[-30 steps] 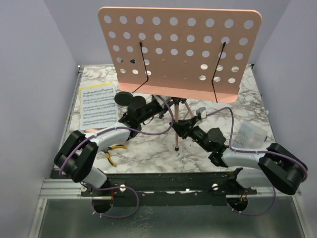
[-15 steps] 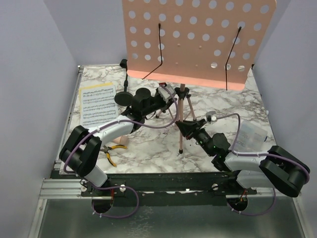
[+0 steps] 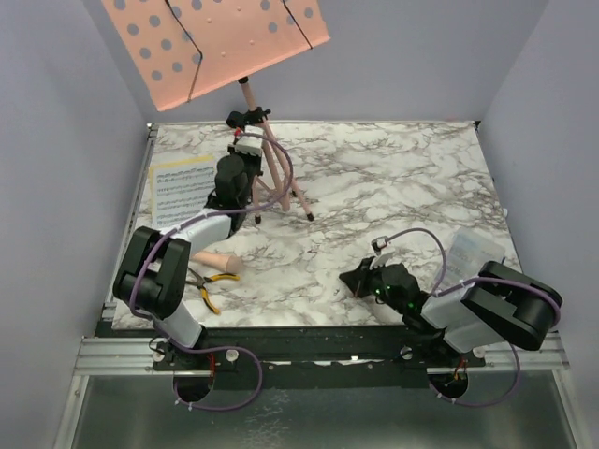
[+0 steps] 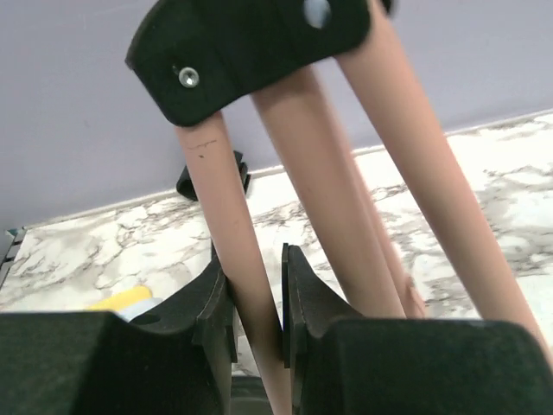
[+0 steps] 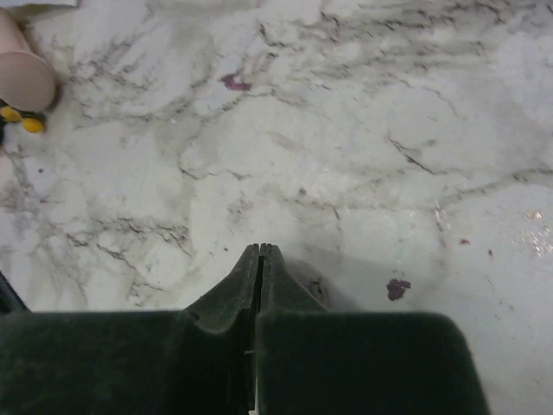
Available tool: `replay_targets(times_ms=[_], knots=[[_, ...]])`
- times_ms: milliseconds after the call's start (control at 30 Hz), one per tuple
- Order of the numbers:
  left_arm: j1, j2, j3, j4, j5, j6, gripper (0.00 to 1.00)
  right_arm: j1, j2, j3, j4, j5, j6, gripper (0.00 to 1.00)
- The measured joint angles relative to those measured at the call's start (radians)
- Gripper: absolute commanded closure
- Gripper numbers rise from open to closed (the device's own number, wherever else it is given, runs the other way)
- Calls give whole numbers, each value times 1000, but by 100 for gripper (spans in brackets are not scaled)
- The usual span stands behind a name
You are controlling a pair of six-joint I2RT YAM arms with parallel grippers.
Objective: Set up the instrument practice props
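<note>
The pink perforated music-stand desk is up at the far left, tilted, on its pink pole. The tripod legs are spread on the marble. My left gripper is shut on one pink tripod leg, just below the black hub. My right gripper is shut and empty, low over the table's near right. The sheet-music pages lie at the left. The beige toy microphone lies nearer, its end in the right wrist view. A small black clip shows by the back wall; the mic stand's base is hidden.
Yellow-handled pliers lie beside the microphone near the front left edge. A clear plastic box sits at the right, behind my right arm. Grey walls close in the table's back and sides.
The music stand swung from the table's middle to the far left with my left gripper still on its leg. My right gripper let go of it, drew back to the near right and shut.
</note>
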Motion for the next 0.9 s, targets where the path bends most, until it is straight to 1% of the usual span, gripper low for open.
replay_targets(times_ms=[67,167,200,233,267,300,333,400,433,467,533,600,700,900], knots=[[-61,-24,-69,93,-105,7,100,0,-42,27,-46,-14,2,100],[-185,-48,-142,217,-201,30,100,-1,-91,113,-96,-18,-10,100],[-214,-50,-151,244,-217,50,100,-6,-102,138,-98,-19,-17,100],[-250,-50,-159,271,-223,71,100,-16,-112,160,-100,-25,-23,97],[-278,-50,-163,289,-221,89,100,-26,-121,175,-101,-26,-26,90],[-297,-51,-164,297,-214,100,100,-39,-134,183,-107,-24,-31,79],[-314,-52,-166,300,-195,114,100,-50,-153,187,-124,-21,-37,57],[-341,-53,-174,304,-150,135,100,-65,-212,193,-191,-5,-53,28],[-352,-57,-181,320,-116,145,100,-69,-245,200,-223,6,-72,20],[-359,-66,-186,322,-90,149,100,-70,-282,214,-269,17,-91,16],[-365,-80,-208,330,-56,145,100,-90,-332,251,-330,22,-127,12],[-362,-87,-225,336,-43,121,100,-140,-345,302,-359,-4,-151,11],[-350,-87,-233,327,-43,64,100,-217,-306,400,-397,-41,-190,11],[-322,-95,-251,327,-51,-37,100,-257,-200,593,-488,-122,-233,12]])
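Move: The left fingers already hold a music-stand tripod leg; the black disc-base stand is some 6 cm ahead of that hand, level sideways and 18 cm lower, with the music sheet about 17 cm left, 2 cm back and 25 cm below. From the shut right hand, low over the table, the tripod legs' middle lies roughly 25 cm ahead, 17 cm left and 15 cm up, the microphone about 33 cm left and 6 cm ahead. Left hand, still gripping, draws right and back 15 cm; right hand rises 20 cm forward, opening, towards tripod. ##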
